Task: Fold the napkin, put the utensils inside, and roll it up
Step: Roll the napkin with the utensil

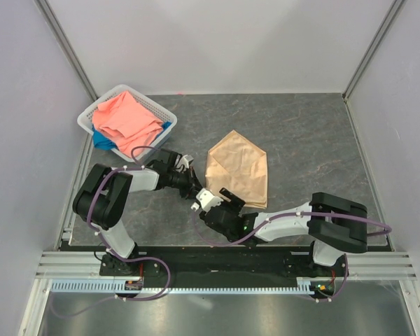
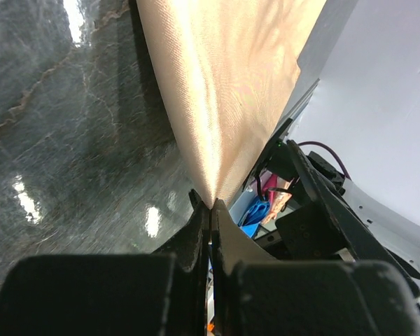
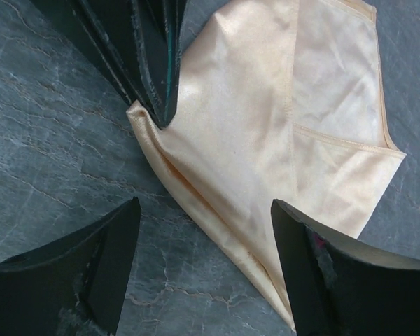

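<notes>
The peach-gold satin napkin (image 1: 239, 166) lies folded on the dark table, with one corner at its near left. My left gripper (image 1: 197, 190) is shut on that corner, and the cloth rises straight out of the closed tips (image 2: 211, 206). In the right wrist view the left fingers (image 3: 154, 63) pinch the napkin (image 3: 280, 126) at its corner. My right gripper (image 1: 214, 201) hovers open just near of the napkin's lower edge. The edge runs between its spread fingertips (image 3: 206, 259), and nothing is held there. The utensils are out of view.
A white basket (image 1: 156, 105) at the back left holds a coral-pink cloth (image 1: 126, 119) over a blue cloth (image 1: 101, 141). Grey walls enclose the table on three sides. The right arm (image 2: 322, 210) sits close beside the left gripper.
</notes>
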Motion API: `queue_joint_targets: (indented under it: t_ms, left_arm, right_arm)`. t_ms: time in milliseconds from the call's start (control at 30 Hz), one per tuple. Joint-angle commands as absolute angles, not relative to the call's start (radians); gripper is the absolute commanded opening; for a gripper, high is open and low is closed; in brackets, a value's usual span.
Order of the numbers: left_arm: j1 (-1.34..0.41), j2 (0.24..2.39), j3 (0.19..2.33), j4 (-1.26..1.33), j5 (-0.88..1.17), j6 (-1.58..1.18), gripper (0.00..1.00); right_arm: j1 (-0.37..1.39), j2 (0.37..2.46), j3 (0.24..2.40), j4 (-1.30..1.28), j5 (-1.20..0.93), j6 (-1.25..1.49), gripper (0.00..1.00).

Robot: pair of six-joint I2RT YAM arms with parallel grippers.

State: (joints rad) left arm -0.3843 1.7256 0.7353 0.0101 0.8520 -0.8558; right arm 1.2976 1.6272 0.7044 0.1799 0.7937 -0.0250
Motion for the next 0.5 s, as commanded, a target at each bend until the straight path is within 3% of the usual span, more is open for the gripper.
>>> queue_joint_targets:
  t_ms: [0, 267, 467]
  left_arm:
    - [-0.371, 1.715, 0.773, -0.034, 0.894, -0.792, 0.02]
    - [-0.362, 1.727, 0.792, -0.060, 0.916, -0.758, 0.02]
    - [-0.357, 1.749, 0.808, -0.063, 0.943, -0.733, 0.02]
  right_arm:
    - [1.284, 1.681, 0.742, 0.252, 0.822, -0.083, 0.81]
    - [1.229, 1.741, 0.741, 0.264, 0.793, -0.071, 0.60]
    - [1.204, 1.720, 0.735, 0.250, 0.635, -0.133, 0.45]
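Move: The napkin's near edge, the part to be gripped, lies about 2 cm ahead of the right gripper and 3 cm below it, level with it sideways. The pinched corner in the left gripper is some 11 cm to the right gripper's left and 1 cm ahead. The napkin's free near corner is 11 cm to its right and 3 cm back, and the far tip about 21 cm straight ahead. From the left gripper, that near edge lies 11 cm to the right, 1 cm back and 2 cm lower. Onto the napkin's near edge the right gripper sinks first, then eases forward, about 2.5 cm each way, its fingers closing from wide to about half open as they come to straddle the folded edge from either side. The left gripper stays almost still and keeps its pinch on the near left corner. ##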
